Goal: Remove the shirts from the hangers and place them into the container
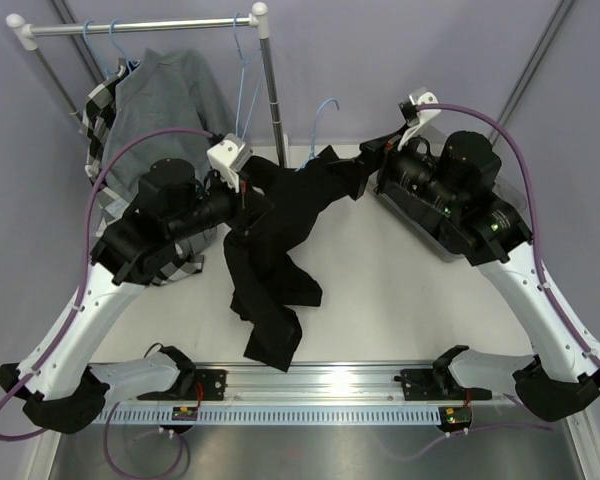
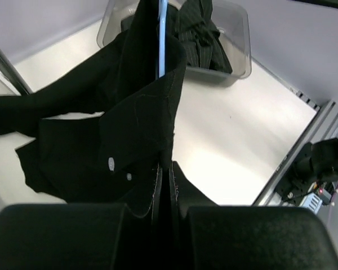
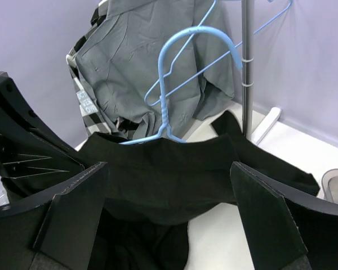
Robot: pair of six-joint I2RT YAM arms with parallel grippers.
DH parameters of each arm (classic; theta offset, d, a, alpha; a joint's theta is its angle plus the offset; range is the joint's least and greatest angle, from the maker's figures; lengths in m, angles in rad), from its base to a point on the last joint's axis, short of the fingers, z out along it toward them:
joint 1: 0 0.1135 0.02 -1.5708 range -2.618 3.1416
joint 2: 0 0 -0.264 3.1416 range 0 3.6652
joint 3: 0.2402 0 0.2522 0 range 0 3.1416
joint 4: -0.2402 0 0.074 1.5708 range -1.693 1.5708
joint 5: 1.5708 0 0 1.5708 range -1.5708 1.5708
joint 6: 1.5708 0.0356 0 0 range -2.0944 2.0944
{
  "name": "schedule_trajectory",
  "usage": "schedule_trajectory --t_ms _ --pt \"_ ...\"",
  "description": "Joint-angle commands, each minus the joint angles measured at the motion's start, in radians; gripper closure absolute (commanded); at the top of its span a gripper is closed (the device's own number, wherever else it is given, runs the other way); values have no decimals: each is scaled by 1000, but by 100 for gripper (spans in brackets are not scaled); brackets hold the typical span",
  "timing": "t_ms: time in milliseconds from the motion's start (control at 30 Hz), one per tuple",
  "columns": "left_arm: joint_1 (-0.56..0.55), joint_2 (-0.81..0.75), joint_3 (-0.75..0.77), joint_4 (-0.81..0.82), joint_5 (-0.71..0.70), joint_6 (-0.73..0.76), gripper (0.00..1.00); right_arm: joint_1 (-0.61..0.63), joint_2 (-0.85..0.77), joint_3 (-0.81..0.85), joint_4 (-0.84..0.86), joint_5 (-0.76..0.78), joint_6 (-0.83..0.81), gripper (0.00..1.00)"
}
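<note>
A black shirt [image 1: 270, 250] hangs in the middle over the table, still on a light-blue hanger [image 3: 174, 84] whose hook [image 1: 325, 105] sticks up behind it. My left gripper [image 1: 242, 190] is shut on the shirt's fabric [image 2: 129, 140], pinched between its fingers, beside the hanger's wire [image 2: 162, 39]. My right gripper [image 3: 169, 191] is open, its jaws wide on either side of the shirt's shoulder [image 3: 174, 169] without closing on it. The container [image 2: 239, 39] stands at the far right under my right arm [image 1: 460, 190], with another black shirt [image 2: 200, 34] in it.
A clothes rack [image 1: 140, 25] stands at the back left, its post [image 1: 273, 90] near the shirt. On it hang a grey shirt [image 1: 160, 100], a checked shirt [image 1: 100, 110] and a bare blue hanger [image 1: 242, 70]. A metal rail [image 1: 310, 380] runs along the near edge.
</note>
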Motion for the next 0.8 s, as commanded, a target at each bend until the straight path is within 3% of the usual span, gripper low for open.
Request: schedule_trajectory --t_ms 0,567,767 --pt "-7 9 68 118 -17 19 100 19 20 56 -26 32 -22 3" --pt "-26 8 -54 183 39 21 100 54 196 128 19 38 -14 18" --pt "-26 -11 -100 206 43 19 100 55 225 134 35 50 -13 36"
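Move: The neck of the blue hanger in the black shirt stands some 5 cm ahead of the right hand, 5 cm to its left and about 5 cm lower. The rack's near post is about 15 cm ahead and 9 cm left of that hand; the container lies roughly 16 cm ahead, 19 cm to its right and 40 cm below. From the left hand, already pinching the shirt, the neck is about 7 cm ahead, 8 cm right and slightly higher. Forward, left and down, about 5 cm each way, the right hand slides its open fingers to either side of the hanger's neck, tipping slightly downward and narrowing to about two-thirds open, with no grip yet. The left hand keeps its pinch on the black shirt, rising a touch, then sinking about 3 cm and easing right. ##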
